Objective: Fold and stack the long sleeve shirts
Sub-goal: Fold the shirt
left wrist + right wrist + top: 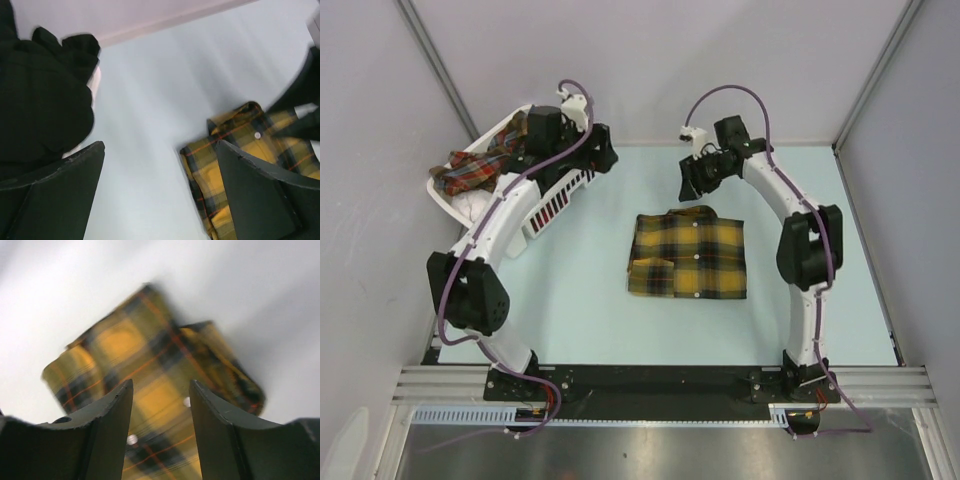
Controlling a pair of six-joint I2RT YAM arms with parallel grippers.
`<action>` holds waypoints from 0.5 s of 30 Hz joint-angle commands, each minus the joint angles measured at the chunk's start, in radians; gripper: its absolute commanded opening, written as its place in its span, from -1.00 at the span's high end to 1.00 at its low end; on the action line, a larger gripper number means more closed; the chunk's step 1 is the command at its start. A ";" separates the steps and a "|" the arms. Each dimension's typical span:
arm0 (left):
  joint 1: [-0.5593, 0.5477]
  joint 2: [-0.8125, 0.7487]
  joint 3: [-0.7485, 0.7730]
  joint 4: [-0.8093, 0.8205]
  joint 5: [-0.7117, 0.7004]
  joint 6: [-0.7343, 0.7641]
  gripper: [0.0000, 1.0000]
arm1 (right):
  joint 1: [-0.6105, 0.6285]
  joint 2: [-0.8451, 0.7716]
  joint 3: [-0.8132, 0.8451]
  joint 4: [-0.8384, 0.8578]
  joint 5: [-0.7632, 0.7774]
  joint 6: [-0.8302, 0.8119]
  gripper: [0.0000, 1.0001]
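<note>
A mustard-yellow and black plaid long sleeve shirt lies folded in a rectangle at the middle of the table, collar toward the back. My right gripper hovers just behind its collar; in the right wrist view the gripper is open, with nothing between its fingers and the shirt blurred below. My left gripper is up by the right end of the basket, and in the left wrist view it stands wide open over bare table, the folded shirt to its right.
A white slatted basket stands at the back left and holds a crumpled red and green plaid shirt. A dark blurred mass fills the left of the left wrist view. Grey walls close in the table on three sides.
</note>
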 commanded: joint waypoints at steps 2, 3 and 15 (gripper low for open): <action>0.097 0.024 0.095 -0.092 0.024 0.009 -0.99 | 0.187 -0.168 -0.161 -0.011 0.006 -0.169 -0.05; 0.111 0.020 0.089 -0.091 0.107 0.001 -0.99 | 0.239 -0.177 -0.210 -0.020 -0.004 -0.180 -0.03; 0.215 -0.103 -0.116 -0.094 0.183 -0.046 -0.99 | 0.516 -0.173 -0.450 0.154 0.120 -0.152 -0.04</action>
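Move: The folded shirt's near left corner, with the small turned-over flap, lies about 22 cm back from the right hand, 15 cm to its left and 11 cm below. The shirt's middle is roughly 13 cm back and 1 cm left, and its bunched far edge only 3 cm back and 1 cm right, at the same depth. From the left hand that corner is some 22 cm back, 8 cm right and 24 cm down. Sweeping back and left over the shirt, the right hand travels about 25 cm from the far edge to its near left corner, first rising slightly, then sinking to end some 5 cm lower. Its wrist turns about 30 degrees counter-clockwise, fingers staying half open and touching nothing yet. The left hand, wide open, drifts left over the basket's side. ##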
